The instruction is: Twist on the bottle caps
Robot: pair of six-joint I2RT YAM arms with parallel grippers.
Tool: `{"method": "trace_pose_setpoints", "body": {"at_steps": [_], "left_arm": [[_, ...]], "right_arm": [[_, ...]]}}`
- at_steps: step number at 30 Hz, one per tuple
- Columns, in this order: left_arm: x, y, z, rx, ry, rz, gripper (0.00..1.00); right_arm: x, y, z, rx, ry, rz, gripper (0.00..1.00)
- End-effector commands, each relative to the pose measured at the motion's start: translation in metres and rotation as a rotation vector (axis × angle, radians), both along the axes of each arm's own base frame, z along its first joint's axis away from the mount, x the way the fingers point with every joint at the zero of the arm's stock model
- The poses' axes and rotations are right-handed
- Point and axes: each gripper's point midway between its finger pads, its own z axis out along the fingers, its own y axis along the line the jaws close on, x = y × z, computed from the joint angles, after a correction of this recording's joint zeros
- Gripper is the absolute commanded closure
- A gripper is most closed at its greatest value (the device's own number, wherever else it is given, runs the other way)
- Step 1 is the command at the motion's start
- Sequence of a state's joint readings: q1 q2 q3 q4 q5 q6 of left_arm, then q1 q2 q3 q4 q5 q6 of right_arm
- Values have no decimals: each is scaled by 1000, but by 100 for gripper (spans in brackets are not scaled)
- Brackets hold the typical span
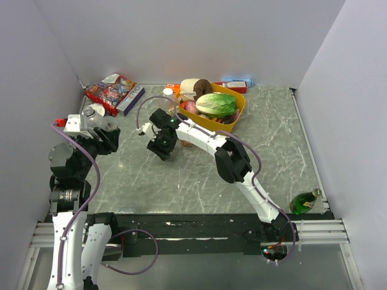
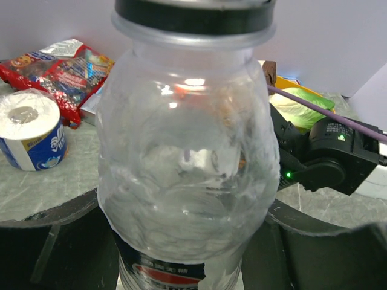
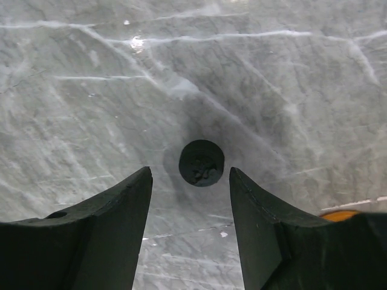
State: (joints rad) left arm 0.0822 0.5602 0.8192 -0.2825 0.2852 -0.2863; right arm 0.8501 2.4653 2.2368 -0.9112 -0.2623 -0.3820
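Note:
My left gripper (image 2: 187,248) is shut on a clear greyish bottle (image 2: 187,157), held upright at the table's left side. A dark band rings the bottle's neck at the top edge of the left wrist view. The left gripper (image 1: 101,128) stands near the left wall. A small black cap (image 3: 201,162) lies flat on the marble. My right gripper (image 3: 190,175) hangs open over it, with the cap just beyond the fingertips and touching neither. From above, the right gripper (image 1: 163,146) points down at mid-table and hides the cap. A sliver of orange (image 3: 339,214) shows beside the right finger.
A yellow basket (image 1: 239,113) with a cabbage and other food sits at the back. Snack bags (image 1: 110,90) lie back left, and a paper roll (image 2: 27,130) is near them. A green glass bottle (image 1: 304,202) stands at the front right edge. White walls stand on three sides.

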Motion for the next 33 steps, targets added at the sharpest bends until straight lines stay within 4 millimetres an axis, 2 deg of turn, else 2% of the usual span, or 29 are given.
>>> {"method": "trace_pose_setpoints", "body": {"at_steps": [1,12,21,24,27,28,29,30,31,33], "left_arm": [[0,-4,6,-28,-23,-19,99],[2,-6,0,-39,-9,-31,99],[2,-7,-5,-37,5,-40,99],[3,-9,-8,-31,9,-51,99],[1,-17,-15,5,7,-110,99],[1,-19,-23,16,19,-132,99],[-3,-31,-28,28,17,-206,99],[-5,-35,-33,70,12,-246,99],[-5,-40,-45,88,32,-289,99],[-12,-57,-54,135,9,-429,99]], "right_arm": [[13,3,3,13,-34,-22,39],[10,1,-10,-10,-18,-14,42],[10,0,-16,-19,-18,7,54],[9,-1,-12,-16,-31,31,58],[6,-2,6,6,-52,64,62],[2,-5,20,22,-59,72,63],[-1,-8,30,30,-70,91,64],[-6,-9,40,50,-76,108,65],[-19,-16,60,88,-80,134,66],[-34,-23,82,138,-108,185,67]]}}
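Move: Just under the right fingertips lies the black cap, some 2 cm below that hand and 1 cm ahead. The orange jar stands about 6 cm ahead of the right hand and 8 cm to its right; the white-capped bottle is roughly 15 cm ahead and 3 cm right. From the left hand, which already holds a clear bottle, the cap lies about 8 cm ahead, 16 cm to the right and 30 cm below. Sinking about 1.5 cm onto the black cap, the right hand pauses and closes its open fingers until the tips pinch it, then at the very end swings some 2.5 cm back and to the right, with only a slight rise. The left hand keeps its grip on the clear bottle, lowering it about 4.5 cm, mostly late, while drifting right and turning roughly 10 degrees clockwise. ##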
